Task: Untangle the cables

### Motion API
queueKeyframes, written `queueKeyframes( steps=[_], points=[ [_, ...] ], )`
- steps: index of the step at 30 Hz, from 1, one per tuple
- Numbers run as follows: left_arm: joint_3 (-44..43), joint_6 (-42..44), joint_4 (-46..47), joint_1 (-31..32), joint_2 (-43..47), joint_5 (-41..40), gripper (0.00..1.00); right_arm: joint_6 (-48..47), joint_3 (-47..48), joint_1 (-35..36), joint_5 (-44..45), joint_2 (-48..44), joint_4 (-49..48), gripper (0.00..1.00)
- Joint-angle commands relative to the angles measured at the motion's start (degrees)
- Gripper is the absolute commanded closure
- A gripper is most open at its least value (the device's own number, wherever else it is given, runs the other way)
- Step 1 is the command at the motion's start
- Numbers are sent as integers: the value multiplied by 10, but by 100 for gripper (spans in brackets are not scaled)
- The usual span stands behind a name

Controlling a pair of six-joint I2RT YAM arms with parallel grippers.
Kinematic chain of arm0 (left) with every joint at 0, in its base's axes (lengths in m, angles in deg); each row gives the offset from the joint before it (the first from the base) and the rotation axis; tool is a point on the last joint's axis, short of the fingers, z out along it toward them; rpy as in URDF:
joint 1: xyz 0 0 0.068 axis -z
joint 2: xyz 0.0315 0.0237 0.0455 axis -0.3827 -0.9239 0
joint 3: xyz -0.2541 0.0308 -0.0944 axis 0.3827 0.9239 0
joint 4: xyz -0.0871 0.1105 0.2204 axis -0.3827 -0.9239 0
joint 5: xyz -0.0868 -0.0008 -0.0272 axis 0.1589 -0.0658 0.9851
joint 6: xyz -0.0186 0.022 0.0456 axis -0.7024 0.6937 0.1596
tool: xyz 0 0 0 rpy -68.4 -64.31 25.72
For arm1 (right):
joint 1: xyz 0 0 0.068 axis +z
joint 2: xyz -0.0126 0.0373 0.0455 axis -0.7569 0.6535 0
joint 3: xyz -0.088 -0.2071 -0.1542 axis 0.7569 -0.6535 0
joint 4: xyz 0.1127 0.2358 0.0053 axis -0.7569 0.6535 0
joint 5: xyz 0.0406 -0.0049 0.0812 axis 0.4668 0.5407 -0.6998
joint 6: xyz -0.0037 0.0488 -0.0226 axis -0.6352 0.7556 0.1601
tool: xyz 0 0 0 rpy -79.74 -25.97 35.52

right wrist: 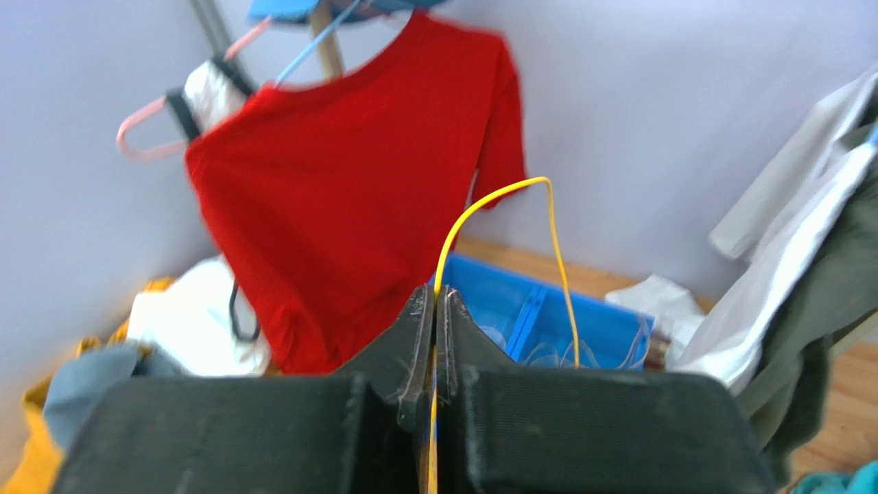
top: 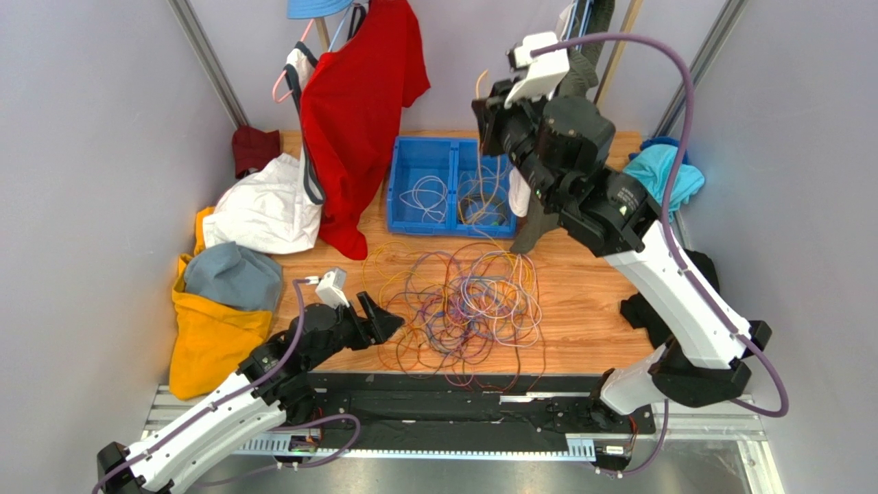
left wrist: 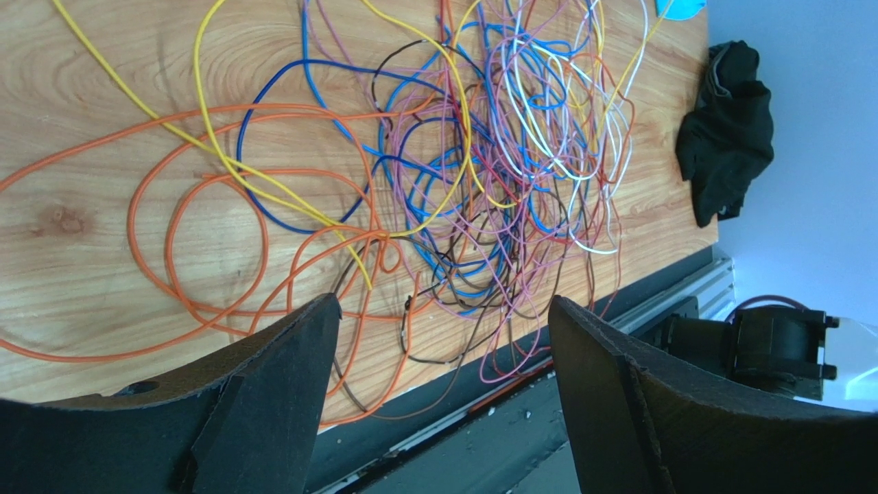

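The cables [top: 469, 304] lie in a loose multicoloured tangle on the wooden table, just right of my left gripper [top: 383, 317]. In the left wrist view the tangle [left wrist: 495, 165] spreads ahead of the left gripper [left wrist: 443, 301]. That gripper hovers open over the table's near edge with nothing between its jaws. Wide orange loops [left wrist: 155, 221] trail off to one side. My right gripper [top: 484, 108] is raised high above the blue bin [top: 397, 180]. It [right wrist: 434, 293] is shut on a thin yellow cable [right wrist: 553, 232], which arcs up and drops into the bin [right wrist: 618, 334].
A red shirt [top: 356, 113] hangs at the back left. White [top: 263, 211], grey-blue [top: 232, 276] and yellow [top: 206, 340] cloths are piled along the left side. A teal cloth [top: 665, 170] and a black cloth [top: 644, 309] lie on the right. The bin holds more thin cables.
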Motion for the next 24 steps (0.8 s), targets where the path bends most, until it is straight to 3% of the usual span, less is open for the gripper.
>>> queueKeyframes(
  steps=[1, 24],
  points=[
    [8, -21, 3, 1, 3, 5, 17, -26, 75, -44, 1, 38, -42, 100],
    [13, -10, 58, 1, -70, 39, 18, -14, 169, -194, -63, 214, -268, 100]
  ],
)
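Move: Roughly 13 cm ahead of the right hand, 2 cm to its right and some 47 cm below lies the blue tray's right compartment; the tray's left compartment is about 12 cm to the left of that one. The cable pile's middle is about 13 cm back from the right hand, 2 cm left and 50 cm below. From the left hand, the pile's middle is about 3 cm ahead, 13 cm right and 10 cm below, the right compartment 28 cm ahead, 17 cm right and 8 cm below. Carrying the already pinched yellow cable high above the blue tray, the right hand reaches forward about 16 cm, away from the pile, easing some 3 cm to the right early on. Its wrist swings about 15 degrees clockwise and tips up some 10 degrees, the fingers staying shut. The open left hand sinks about 2 cm beside the pile. ##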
